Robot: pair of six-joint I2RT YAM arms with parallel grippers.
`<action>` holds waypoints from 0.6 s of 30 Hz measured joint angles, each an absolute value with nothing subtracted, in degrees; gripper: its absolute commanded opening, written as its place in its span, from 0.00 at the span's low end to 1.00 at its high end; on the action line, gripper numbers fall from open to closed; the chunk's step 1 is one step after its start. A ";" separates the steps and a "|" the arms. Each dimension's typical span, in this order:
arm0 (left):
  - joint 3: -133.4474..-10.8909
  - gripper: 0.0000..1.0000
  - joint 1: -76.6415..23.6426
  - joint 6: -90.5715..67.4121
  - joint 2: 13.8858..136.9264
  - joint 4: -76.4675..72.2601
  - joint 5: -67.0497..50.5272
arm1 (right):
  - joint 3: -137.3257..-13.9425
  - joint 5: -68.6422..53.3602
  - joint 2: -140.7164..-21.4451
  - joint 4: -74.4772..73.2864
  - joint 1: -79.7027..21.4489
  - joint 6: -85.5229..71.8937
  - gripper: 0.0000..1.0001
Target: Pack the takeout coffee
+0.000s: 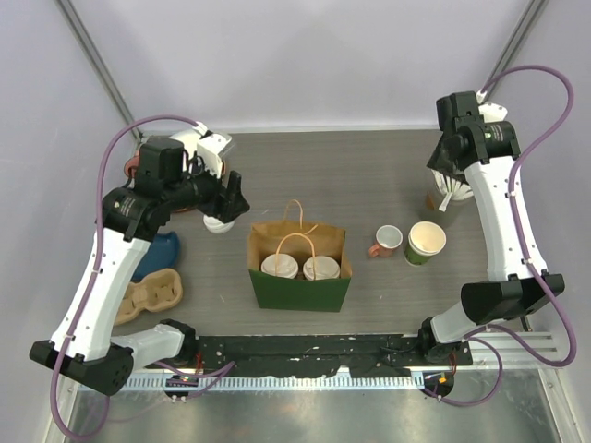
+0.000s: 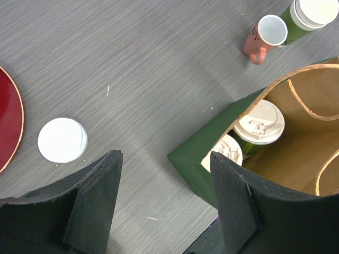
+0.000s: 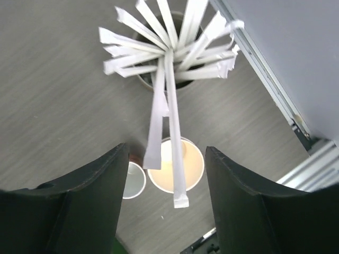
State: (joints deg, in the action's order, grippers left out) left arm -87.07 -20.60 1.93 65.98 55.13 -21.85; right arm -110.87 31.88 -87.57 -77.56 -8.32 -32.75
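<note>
The takeout coffee is two green cups with white lids, standing side by side inside an open brown-and-green paper bag. In the left wrist view the same lidded cups show in the bag. My left gripper hangs open left of the bag, near a stack of white lids, with nothing in it. My right gripper is open at the back right above a holder of wrapped straws. Two straws stick out between its jaws, touching neither.
A small pink mug and a lidless green cup stand right of the bag. A blue object and a cardboard cup carrier lie at the left. A red plate is beside the lids.
</note>
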 measured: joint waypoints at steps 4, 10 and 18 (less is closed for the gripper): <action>-86.67 0.71 -20.49 1.93 65.89 55.13 -22.02 | -105.67 32.32 -87.35 -78.02 -7.64 -31.14 0.61; -86.32 0.71 -20.25 1.91 65.89 55.16 -22.20 | -101.69 30.76 -87.37 -77.36 -7.38 -26.85 0.59; -86.30 0.71 -20.12 1.93 65.87 55.16 -22.35 | -100.31 29.82 -87.53 -75.66 -7.35 -23.38 0.44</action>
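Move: The two paper straws that lean back out of the holder hang almost under the open right gripper, their middle about 1 cm ahead, 1 cm right and some 7 cm below. Their holder stands about 6 cm ahead and 4 cm right; the open cup stands about 6 cm back and 2 cm left, with the mug roughly 10 cm left and 6 cm back. From the idle left gripper, those straws lie some 44 cm right and 7 cm ahead. Lower the right gripper about 5 cm onto the straws leaning out of the holder, fast at first and then easing off, with a slight draw back of about 1 cm. Tip the fingers some 15 degrees more steeply down, and bring the pads partway together on either side of the two straws without shutting them. ##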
